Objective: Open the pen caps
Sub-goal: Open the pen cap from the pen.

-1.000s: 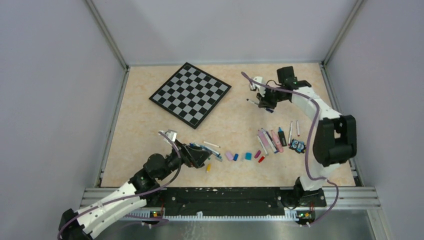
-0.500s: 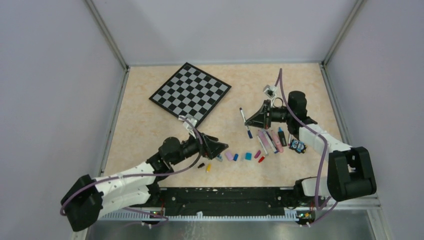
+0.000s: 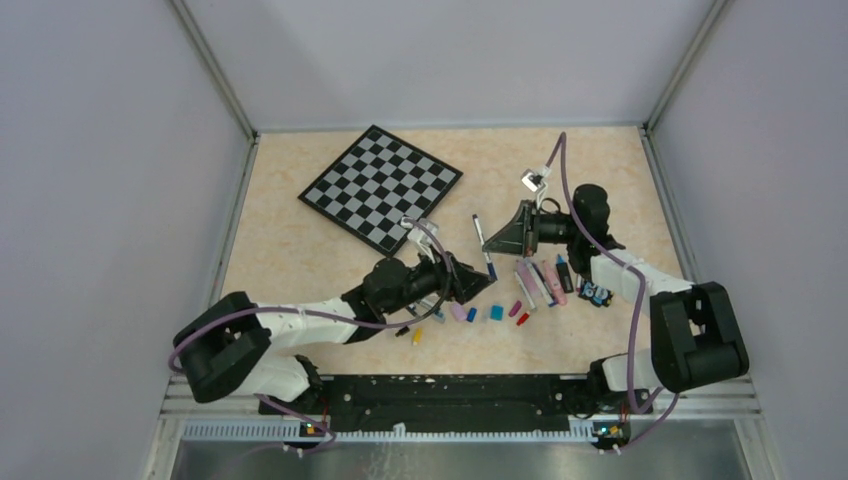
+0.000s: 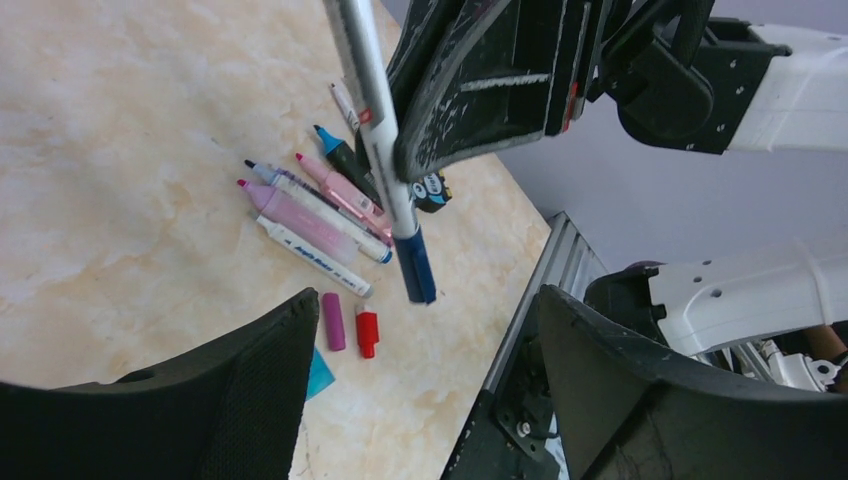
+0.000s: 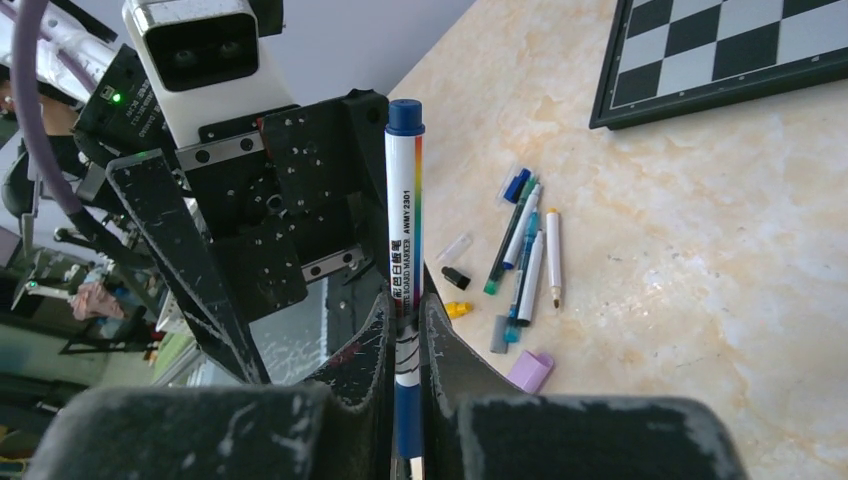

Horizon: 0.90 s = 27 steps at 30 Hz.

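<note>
My right gripper [image 3: 487, 245] [image 5: 407, 300] is shut on the middle of a white board marker [image 3: 483, 242] [image 5: 404, 230], held above the table. Its dark blue cap [image 4: 415, 268] points toward my left gripper [image 3: 484, 283] [image 4: 428, 295]. That gripper stands open, the cap's tip level with its fingertips and touching neither finger. Loose pen caps lie on the table: lilac [image 3: 459, 311], teal [image 3: 496, 313], magenta [image 4: 333, 321], red [image 4: 367, 332], yellow [image 5: 456, 309] and black [image 5: 455, 277].
A row of uncapped pens and pink highlighters [image 3: 545, 280] lies right of the caps, with a small owl figure [image 3: 597, 292] beside it. More pens [image 5: 525, 250] lie under my left arm. The checkered board [image 3: 381, 187] sits at the back left.
My right gripper carried the marker from the back of the table up toward the middle. My left arm swung right and forward until its open jaws reached the marker's capped end.
</note>
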Each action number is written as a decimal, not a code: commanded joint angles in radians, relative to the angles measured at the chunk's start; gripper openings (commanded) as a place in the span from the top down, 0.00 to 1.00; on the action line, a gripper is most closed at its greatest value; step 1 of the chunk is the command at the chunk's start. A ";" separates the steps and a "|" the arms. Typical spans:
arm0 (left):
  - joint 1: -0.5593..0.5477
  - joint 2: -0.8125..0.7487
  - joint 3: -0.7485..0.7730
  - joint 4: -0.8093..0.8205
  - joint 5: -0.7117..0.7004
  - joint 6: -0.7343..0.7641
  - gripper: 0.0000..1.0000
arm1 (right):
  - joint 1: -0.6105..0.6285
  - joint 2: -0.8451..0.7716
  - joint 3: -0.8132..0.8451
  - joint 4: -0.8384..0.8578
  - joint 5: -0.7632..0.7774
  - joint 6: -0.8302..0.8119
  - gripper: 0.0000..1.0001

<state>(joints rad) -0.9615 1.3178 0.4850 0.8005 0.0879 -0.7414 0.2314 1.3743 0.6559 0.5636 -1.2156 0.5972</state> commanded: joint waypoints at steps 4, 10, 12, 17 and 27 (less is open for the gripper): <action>-0.030 0.132 0.099 0.160 -0.038 -0.035 0.27 | 0.027 0.006 0.000 0.066 -0.013 0.034 1.00; -0.037 0.178 0.121 0.149 -0.051 -0.069 0.41 | 0.029 0.009 -0.003 0.070 -0.011 0.038 1.00; -0.037 0.183 0.128 0.139 -0.057 -0.073 0.44 | 0.031 0.009 -0.004 0.070 -0.011 0.039 1.00; -0.037 0.188 0.135 0.131 -0.058 -0.067 0.63 | 0.036 0.012 -0.005 0.069 -0.012 0.036 1.00; -0.037 0.135 0.132 0.043 0.008 0.039 1.00 | 0.036 -0.022 0.012 -0.012 -0.045 -0.069 0.91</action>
<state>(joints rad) -0.9916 1.4986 0.5880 0.8608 0.0341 -0.7975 0.2554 1.3849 0.6533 0.5900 -1.2312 0.6071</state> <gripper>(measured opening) 0.038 0.030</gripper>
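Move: The pen's blue cap, on the end nearest the robot, is about 4 cm to the left hand's right, 2 cm ahead and 1 cm below; from the right hand, which holds the pen midway, it is some 5 cm back and 1 cm right. About 18 cm below the left hand lie the teal cap, 5 cm right and 2 cm back, and the magenta cap, 9 cm right and 1 cm back. The left hand goes on to its right towards the pen's blue cap, about 3 cm with some 1.5 cm forward and a slight sinking, most of the rightward travel coming early, its fingers narrowing around the cap as it slows. Then, almost in place, it shuts its widely open fingers and pinches the cap near where it meets the white barrel, while the right hand keeps its closed grip on the middle of the pen and holds it nearly still. ##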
